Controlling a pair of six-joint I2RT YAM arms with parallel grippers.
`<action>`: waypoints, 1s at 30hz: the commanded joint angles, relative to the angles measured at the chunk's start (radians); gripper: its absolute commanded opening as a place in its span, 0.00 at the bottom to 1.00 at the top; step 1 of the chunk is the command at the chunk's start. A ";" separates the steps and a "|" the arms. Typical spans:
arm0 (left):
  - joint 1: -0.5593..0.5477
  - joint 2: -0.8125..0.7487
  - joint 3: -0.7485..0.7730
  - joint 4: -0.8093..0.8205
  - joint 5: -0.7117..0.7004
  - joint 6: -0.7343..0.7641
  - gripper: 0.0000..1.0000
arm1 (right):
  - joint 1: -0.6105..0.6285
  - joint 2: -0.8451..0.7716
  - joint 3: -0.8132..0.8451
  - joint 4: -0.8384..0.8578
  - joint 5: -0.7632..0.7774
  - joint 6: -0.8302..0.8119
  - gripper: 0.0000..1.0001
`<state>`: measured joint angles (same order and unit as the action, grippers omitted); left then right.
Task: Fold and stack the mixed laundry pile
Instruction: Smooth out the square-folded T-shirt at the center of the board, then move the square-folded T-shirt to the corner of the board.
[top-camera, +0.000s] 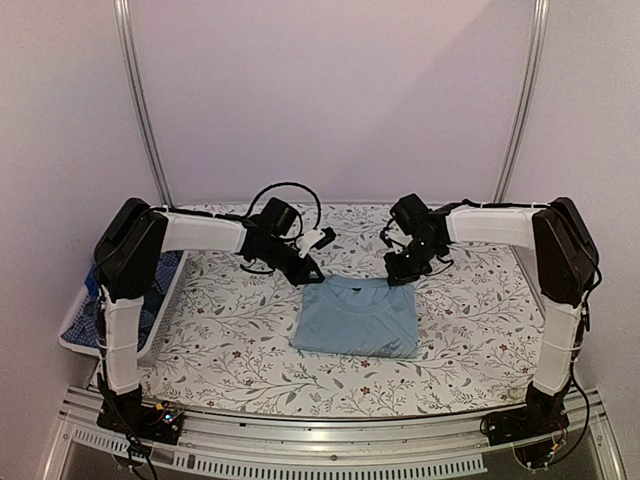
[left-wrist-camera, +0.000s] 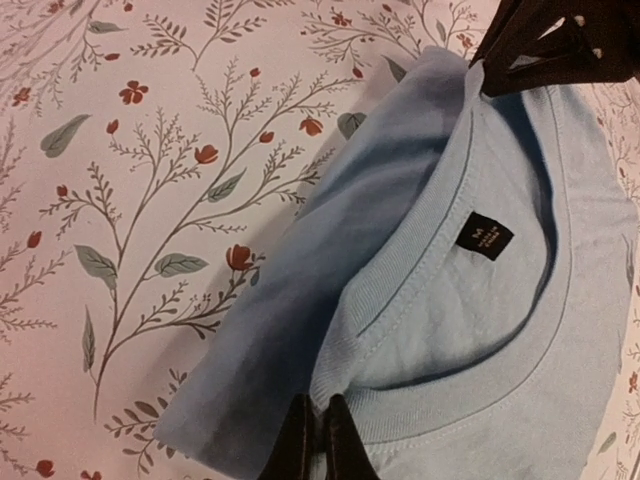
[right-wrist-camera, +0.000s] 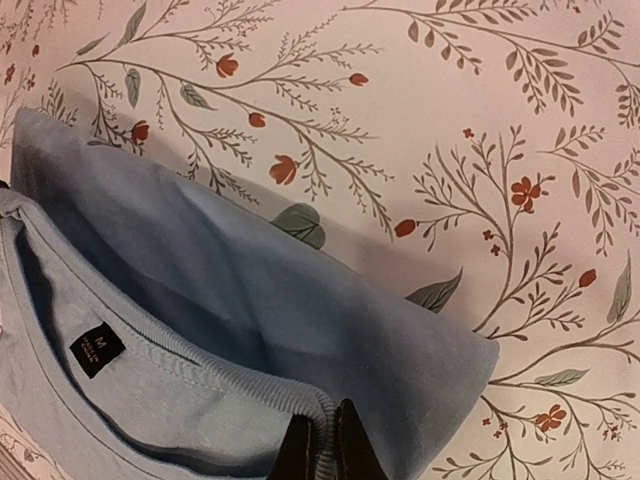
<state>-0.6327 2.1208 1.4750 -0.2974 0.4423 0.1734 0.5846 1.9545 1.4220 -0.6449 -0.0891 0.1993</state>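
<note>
A plain light-blue shirt (top-camera: 358, 318) lies folded into a rectangle in the middle of the table, neckline toward the back. My left gripper (top-camera: 312, 274) is at its far left corner and is shut on the ribbed collar, seen close in the left wrist view (left-wrist-camera: 320, 408). My right gripper (top-camera: 399, 277) is at the far right corner, likewise shut on the collar rib (right-wrist-camera: 322, 418). A black size label (left-wrist-camera: 484, 236) shows inside the neck. More blue garments (top-camera: 155, 300) of the laundry pile lie in the basket at the left.
A white plastic basket (top-camera: 70, 340) stands at the table's left edge beside the left arm. A floral tablecloth (top-camera: 230, 345) covers the table. Metal posts and a plain wall stand behind. The table's front rail runs by the arm bases.
</note>
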 joint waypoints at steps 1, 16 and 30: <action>0.014 0.026 -0.019 0.055 -0.097 -0.030 0.03 | 0.005 0.055 0.026 0.063 0.083 0.025 0.01; 0.054 -0.241 -0.110 0.121 -0.268 -0.265 0.99 | -0.006 -0.106 0.182 -0.106 -0.032 0.092 0.76; 0.095 -0.572 -0.342 0.181 -0.318 -0.534 1.00 | 0.342 -0.016 0.087 -0.236 -0.003 0.471 0.91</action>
<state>-0.5652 1.6371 1.1667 -0.1699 0.1734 -0.2649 0.8783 1.8305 1.4532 -0.7803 -0.1539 0.5358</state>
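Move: Both hands already pinch the T-shirt's raised far collar edge. Its spot on the board is roughly 3 cm ahead of and 3 cm below the left hand, 2 cm ahead and 3 cm below the right. The label is about 8 cm right of and 3 cm nearer than the left hand, 7 cm left and 2 cm nearer from the right. The shirt's middle lies about 10 cm back and 8 cm right of the left hand, 9 cm back and 7 cm left of the right. Forward about 4 cm with a slight dip, both hands carry the collar edge out and down, opening to let go of the cloth. The left then rises some 13 cm and swings left, clear of the shirt, turning about 30 degrees counter-clockwise; the right lifts, then sweeps back about 16 cm and left, sinking open-fingered over the shirt's middle. ##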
